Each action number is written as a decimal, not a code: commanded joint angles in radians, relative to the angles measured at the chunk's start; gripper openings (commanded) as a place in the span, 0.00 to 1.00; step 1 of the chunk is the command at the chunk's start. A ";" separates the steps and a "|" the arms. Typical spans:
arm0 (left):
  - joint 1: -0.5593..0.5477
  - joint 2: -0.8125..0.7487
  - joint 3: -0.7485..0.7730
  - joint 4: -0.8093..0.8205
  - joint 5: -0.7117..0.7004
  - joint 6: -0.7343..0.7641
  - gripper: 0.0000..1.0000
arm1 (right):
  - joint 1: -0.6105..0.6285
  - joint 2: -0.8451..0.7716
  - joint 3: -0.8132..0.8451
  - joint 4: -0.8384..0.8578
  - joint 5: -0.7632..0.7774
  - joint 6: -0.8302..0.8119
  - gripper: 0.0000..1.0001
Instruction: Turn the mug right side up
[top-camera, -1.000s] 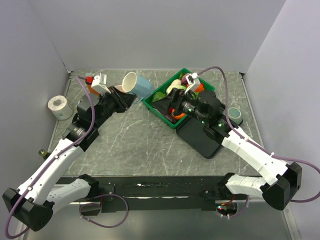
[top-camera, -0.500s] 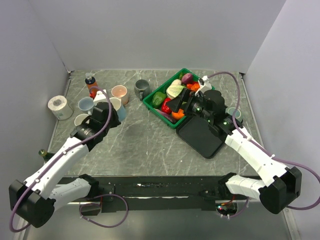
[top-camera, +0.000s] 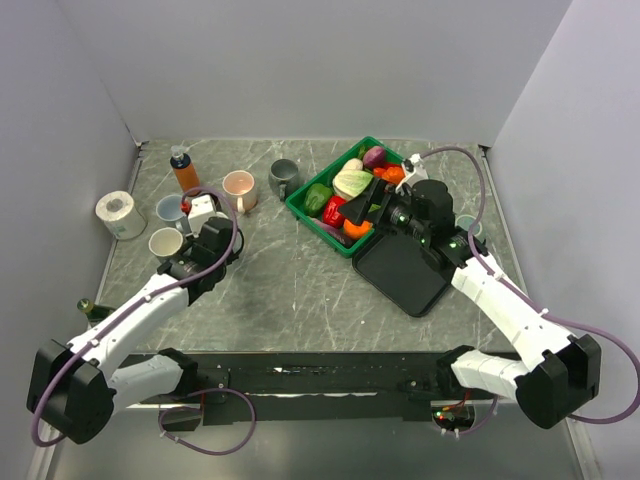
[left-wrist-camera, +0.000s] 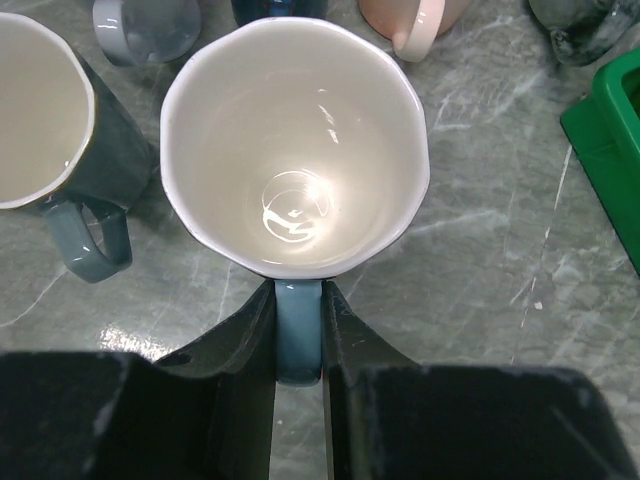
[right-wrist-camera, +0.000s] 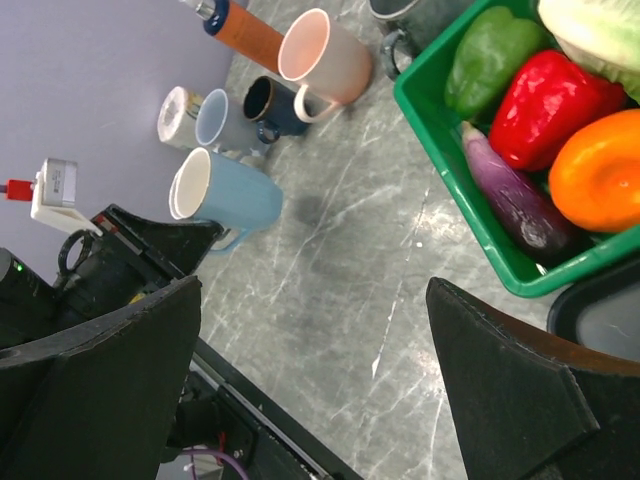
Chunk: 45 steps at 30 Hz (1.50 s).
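The light blue mug (left-wrist-camera: 295, 140) with a white inside is right side up, mouth upward, a little above the table among other mugs. My left gripper (left-wrist-camera: 298, 300) is shut on its blue handle (left-wrist-camera: 298, 335), one finger on each side. The right wrist view shows the mug (right-wrist-camera: 228, 196) with the left gripper (right-wrist-camera: 150, 240) at its handle. From above, the left wrist (top-camera: 207, 235) hides the mug. My right gripper (top-camera: 365, 205) hangs open and empty over the near edge of the green basket; in its own view the right gripper (right-wrist-camera: 312, 290) has only bare table between its fingers.
Around the held mug stand a dark mug with a cream inside (top-camera: 165, 243), a grey-blue mug (top-camera: 170, 210), a pink mug (top-camera: 240, 188) and a dark grey mug (top-camera: 283, 178). An orange bottle (top-camera: 184, 170), a paper roll (top-camera: 120, 213), a green vegetable basket (top-camera: 298, 205) and a black tray (top-camera: 400, 275) are also here.
The left gripper has brought the mug down from a raised, tilted pose near the back to a little above the table, mouth up, nearer the arm's base. The right gripper has drifted slightly right, still open.
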 joint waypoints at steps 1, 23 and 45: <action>0.002 0.008 -0.005 0.188 -0.093 -0.032 0.01 | -0.029 -0.001 -0.014 0.017 -0.027 0.003 1.00; 0.109 0.128 -0.125 0.391 -0.066 0.023 0.01 | -0.120 -0.004 -0.044 0.005 -0.103 0.015 1.00; 0.106 -0.012 -0.086 0.210 0.032 -0.089 0.92 | -0.164 -0.007 -0.049 -0.093 -0.021 0.012 1.00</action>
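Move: The light-blue mug is already upright, its handle pinched in the left gripper; the bare spot for it lies about 8 cm ahead of that gripper, 5 cm left and 10 cm below. The grey-blue mug stands some 5 cm ahead and 13 cm left, the dark blue mug 16 cm ahead and 3 cm left, both about 5 cm lower. From the right gripper the spot is roughly 37 cm left, 5 cm ahead and 23 cm down. Lower the left gripper about 5 cm with the mug, easing it some 3 cm left and slightly forward, turning nearly 10 degrees counter-clockwise, into the gap right of the grey-blue mug. Once it is down, spread the fingers wide off the handle and start rising, barely 1 cm. Meanwhile draw the open, empty right gripper about 5 cm right and as much down, towards the black tray. ##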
